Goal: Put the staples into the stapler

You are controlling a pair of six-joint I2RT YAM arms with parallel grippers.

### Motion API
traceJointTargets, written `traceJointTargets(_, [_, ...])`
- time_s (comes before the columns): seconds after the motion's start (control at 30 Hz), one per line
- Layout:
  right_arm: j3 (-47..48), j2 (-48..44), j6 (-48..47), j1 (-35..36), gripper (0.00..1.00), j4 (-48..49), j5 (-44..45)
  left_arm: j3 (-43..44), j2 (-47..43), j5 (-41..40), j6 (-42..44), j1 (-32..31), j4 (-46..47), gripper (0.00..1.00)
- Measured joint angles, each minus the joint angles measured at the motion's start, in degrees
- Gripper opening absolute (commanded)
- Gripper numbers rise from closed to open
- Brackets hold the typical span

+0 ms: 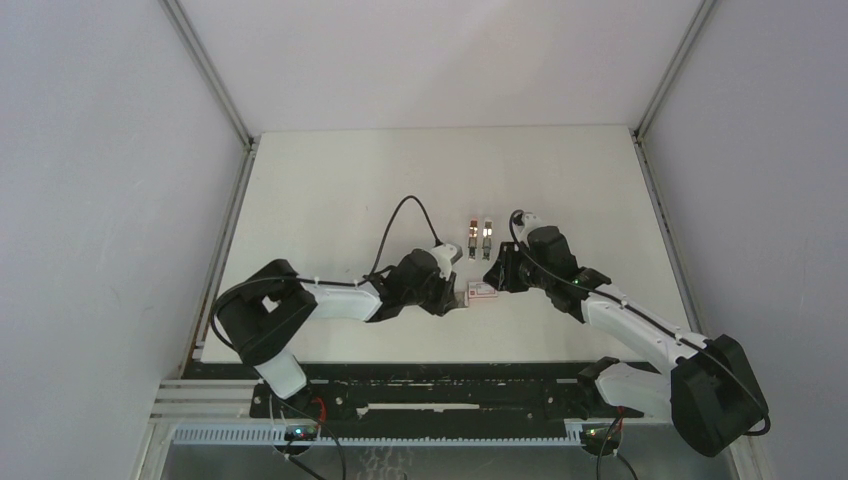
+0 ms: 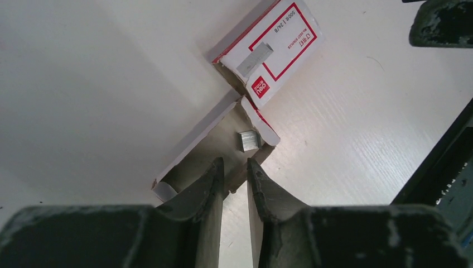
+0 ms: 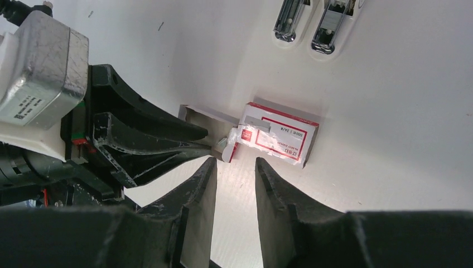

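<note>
The small red-and-white staple carton lies on the table, its grey tray slid out toward my left gripper. A short strip of staples lies in the tray and another silvery strip rests on the carton's label. My left gripper stands narrowly open at the tray's end, one finger over the tray and one outside its side wall. My right gripper hangs open and empty just short of the carton. Two mini staplers lie side by side beyond the carton.
The two arms meet at the table's middle, left gripper and right gripper on either side of the carton. A black cable loops over the left arm. Metal frame rails border the white table.
</note>
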Motion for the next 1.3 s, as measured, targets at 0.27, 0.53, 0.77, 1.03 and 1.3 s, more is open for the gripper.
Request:
traceJointTargets(0.27, [-0.8,-0.1,0.0,-0.4,0.31,0.2,-0.3,1.6,0.0,-5.1,1.3,-1.7,-2.7,0.31])
traceJointTargets(0.53, [-1.0,-0.7,-0.1,-1.1,0.31,0.2,-0.6,2.0,0.0,-6.9,1.3,-2.8,-2.9,0.36])
traceJointTargets(0.77, [-1.0,-0.7,-0.2,-1.2,0.31,0.2,-0.8,2.0,0.0,-6.9,1.7,-3.9,-2.9,0.39])
traceJointTargets(1.03, [-1.0,-0.8,-0.2,-1.4,0.31,0.2,-1.1,2.0,0.0,-7.8,1.9,-3.9,-2.9,0.44])
traceJointTargets(1.3, [-1.0,-0.8,-0.2,-1.5,0.31,0.2,-1.3,3.7,0.0,-8.2,1.9,-4.3,-2.9,0.49])
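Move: The strip of staples lies at the right end of the open box tray, about 2 cm to the right of the left hand, 1 cm ahead and 1 cm below the fingertips. The staple box's cover sits beyond it, some 7 cm right and 2 cm ahead. The nearer opened stapler is roughly 12 cm ahead and 4 cm right. From the right hand, the staples are about 3 cm left, level fore and aft, and 8 cm down. Open the left gripper from a quarter to about half while working low at the tray, edging less than 1 cm forward and then back and rolling the wrist a few degrees. Then lift it about 1 cm and shift it about 1 cm to the right, so the parted fingertips come over either side of the staples. Keep the right gripper part-open and almost still. ##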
